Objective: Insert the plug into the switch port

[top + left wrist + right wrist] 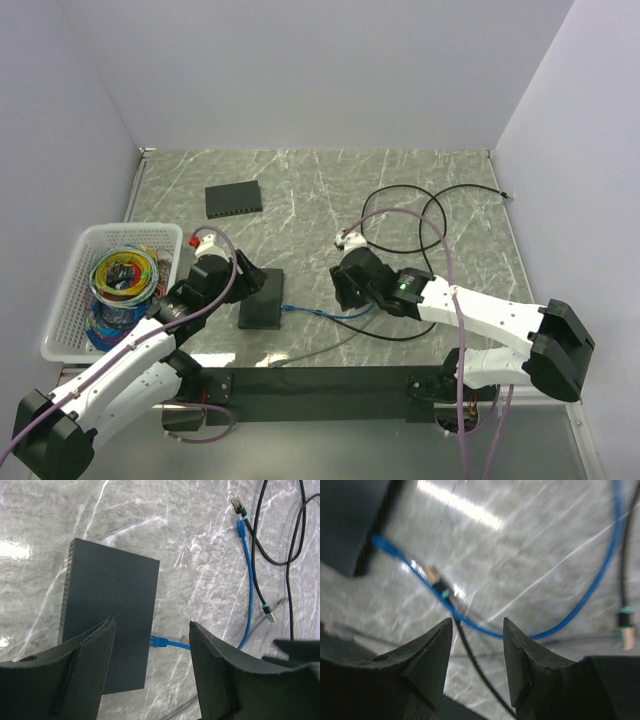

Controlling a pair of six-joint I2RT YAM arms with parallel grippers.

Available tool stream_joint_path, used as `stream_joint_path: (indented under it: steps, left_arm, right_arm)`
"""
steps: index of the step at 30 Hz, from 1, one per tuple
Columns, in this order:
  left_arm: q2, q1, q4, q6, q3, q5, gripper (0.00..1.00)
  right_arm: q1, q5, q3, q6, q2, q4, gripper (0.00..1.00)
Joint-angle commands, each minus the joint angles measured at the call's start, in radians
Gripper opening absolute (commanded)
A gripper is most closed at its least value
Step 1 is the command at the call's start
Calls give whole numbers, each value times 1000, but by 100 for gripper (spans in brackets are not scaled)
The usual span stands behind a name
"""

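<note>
A dark switch box (262, 299) lies on the marble table near the front. The blue plug (288, 308) sits against its right side, its blue cable (335, 314) trailing right. In the left wrist view the blue plug (159, 641) meets the edge of the switch (107, 625). My left gripper (151, 630) is open and empty above the switch. My right gripper (477, 625) is open and empty above the blue cable (470, 622), right of the plug (382, 543) and the switch (347, 515). In the top view it (343, 287) hovers just right of the switch.
A second dark switch (233, 199) lies at the back left. A white basket (70, 290) of coloured cable coils stands at the left. Black cables (420, 215) loop over the right half of the table; one black cable (470, 650) with a teal-banded plug crosses under my right gripper.
</note>
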Motion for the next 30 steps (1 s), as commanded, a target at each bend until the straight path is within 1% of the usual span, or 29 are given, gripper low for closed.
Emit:
stream_joint_path:
  steps: [1, 5, 9, 16, 19, 24, 30]
  left_arm:
    - [-26, -2, 2, -12, -14, -17, 67]
    - [-35, -2, -5, -14, -14, -23, 67]
    - [-43, -2, -13, -17, -16, -28, 67]
    - [-51, -1, -18, -23, -19, -29, 67]
    - [-43, -2, -12, -25, -19, -26, 66]
    - [-35, -2, -10, -25, -19, -26, 66]
    - [-31, -2, -1, -37, -23, -20, 66]
  right_arm:
    - [45, -103, -38, 65, 12, -8, 52]
    - [85, -114, -50, 96, 47, -1, 52]
    - [128, -117, -61, 107, 117, 16, 52]
    - [174, -70, -69, 137, 199, 29, 53]
    - [184, -41, -64, 142, 200, 20, 54]
    - [185, -18, -72, 139, 157, 27, 54]
    - [187, 18, -72, 136, 219, 42, 54]
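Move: The black cable's plug lies about 5 cm left of the right hand, nearly level with it fore and aft and about 11 cm below. The switch's middle is some 19 cm to this hand's left and 5 cm farther out. The blue plug at the switch is about 13 cm left and 3 cm ahead. From the left hand, the black plug lies about 12 cm right, 2 cm back and 12 cm below. Half-open, the right hand sinks about 8 cm and draws back some 7 cm over the black cable, tipping down. ##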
